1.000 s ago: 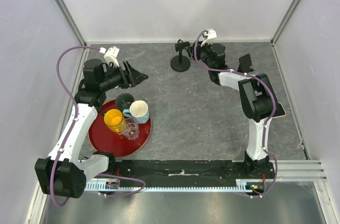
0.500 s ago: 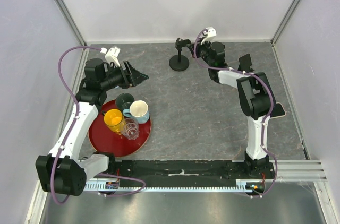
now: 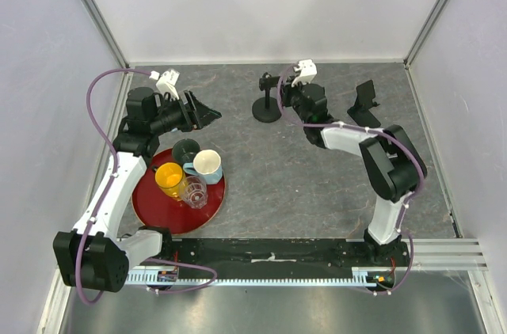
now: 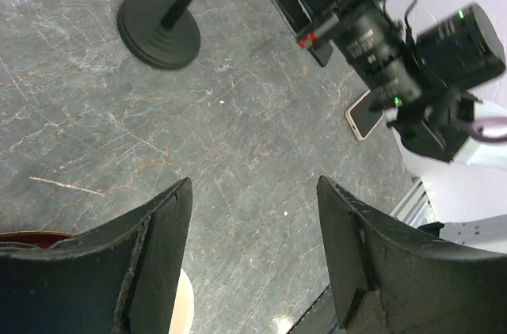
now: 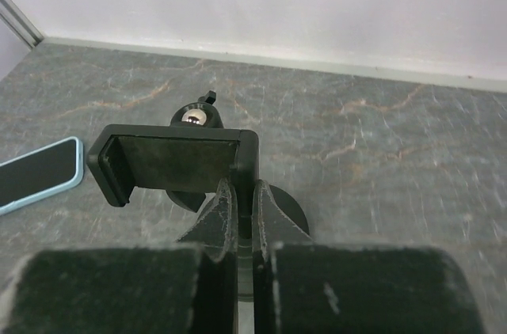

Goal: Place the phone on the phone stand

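The phone stand (image 3: 267,107) is black, with a round base, a post and a clamp head (image 5: 170,161), and it stands at the back middle of the table. My right gripper (image 5: 244,191) is shut on the clamp's right end wall, reaching in from the right (image 3: 280,87). The phone (image 5: 36,172) has a light blue case and lies flat on the table, apart from the stand; the left wrist view shows the phone (image 4: 366,115) beneath my right arm. My left gripper (image 4: 253,184) hangs open and empty over the table's left side (image 3: 212,115).
A red tray (image 3: 150,207) at the front left holds a yellow cup (image 3: 169,178), a white mug (image 3: 206,164), a clear glass (image 3: 194,190) and a dark cup (image 3: 186,149). A black angled object (image 3: 364,99) stands at the back right. Walls close in three sides.
My right gripper has closed onto the stand's clamp, and the right arm has moved toward the front. The stand has shifted slightly toward the near left. The left arm has not moved.
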Robot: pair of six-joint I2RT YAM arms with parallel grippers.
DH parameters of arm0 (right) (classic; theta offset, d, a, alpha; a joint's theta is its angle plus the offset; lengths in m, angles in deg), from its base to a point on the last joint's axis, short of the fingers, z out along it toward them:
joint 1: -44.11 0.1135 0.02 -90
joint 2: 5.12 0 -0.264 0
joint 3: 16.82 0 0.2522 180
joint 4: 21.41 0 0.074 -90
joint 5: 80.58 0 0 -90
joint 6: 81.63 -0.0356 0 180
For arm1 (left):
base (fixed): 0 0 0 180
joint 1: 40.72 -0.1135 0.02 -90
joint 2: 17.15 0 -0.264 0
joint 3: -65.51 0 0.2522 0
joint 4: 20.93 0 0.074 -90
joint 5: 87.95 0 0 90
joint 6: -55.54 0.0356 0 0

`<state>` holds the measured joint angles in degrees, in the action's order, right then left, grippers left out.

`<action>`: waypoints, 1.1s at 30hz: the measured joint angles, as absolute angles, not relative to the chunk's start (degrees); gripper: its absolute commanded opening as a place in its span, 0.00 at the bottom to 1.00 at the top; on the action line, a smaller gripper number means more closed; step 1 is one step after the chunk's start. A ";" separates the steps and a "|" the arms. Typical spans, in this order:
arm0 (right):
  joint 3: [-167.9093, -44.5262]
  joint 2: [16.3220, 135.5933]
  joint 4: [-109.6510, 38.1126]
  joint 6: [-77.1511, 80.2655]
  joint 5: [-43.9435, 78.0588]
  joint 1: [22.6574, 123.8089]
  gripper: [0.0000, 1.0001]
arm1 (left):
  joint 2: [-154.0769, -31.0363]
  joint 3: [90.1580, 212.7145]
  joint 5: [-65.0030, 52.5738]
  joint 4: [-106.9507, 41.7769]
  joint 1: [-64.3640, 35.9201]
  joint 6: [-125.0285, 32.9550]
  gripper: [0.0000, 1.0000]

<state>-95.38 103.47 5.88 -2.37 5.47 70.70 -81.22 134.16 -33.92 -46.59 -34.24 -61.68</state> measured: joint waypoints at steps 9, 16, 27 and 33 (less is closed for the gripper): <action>-84.38 92.30 3.98 -2.83 -13.59 80.84 0.00 | -80.02 134.16 -34.05 -46.79 -34.24 -61.53 0.71; -78.64 87.85 3.63 -2.90 -28.82 90.80 0.00 | -80.02 134.16 -34.29 -46.94 -34.24 -61.53 0.71; -66.44 77.64 6.26 -4.25 -33.26 97.16 0.00 | -79.98 134.16 -35.69 -46.83 -34.24 -61.55 0.71; -65.63 77.42 7.46 -4.80 -32.89 97.23 0.12 | -81.79 134.16 -39.51 -44.60 -34.24 -61.61 0.72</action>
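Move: The right fingers are already shut on the right end of the phone stand's clamp; the stand's middle is about 3 cm ahead, 5 cm left and 9 cm below them. Its base is bound for bare table roughly 14 cm back, 5 cm left and 17 cm down. The blue-cased phone lies some 31 cm left and 1 cm ahead, the white mug 24 cm left and 21 cm back. From the left hand, the stand is about 22 cm ahead and 17 cm right. Straight back towards its own base, the right hand goes on pulling the phone stand, about 18 cm at nearly constant height, quickly at first and then easing to a stop. The closed fingers keep their pinch on the clamp end while the hand turns clockwise, some 10 to 15 degrees overall, and the stand's round base drags along the table. ##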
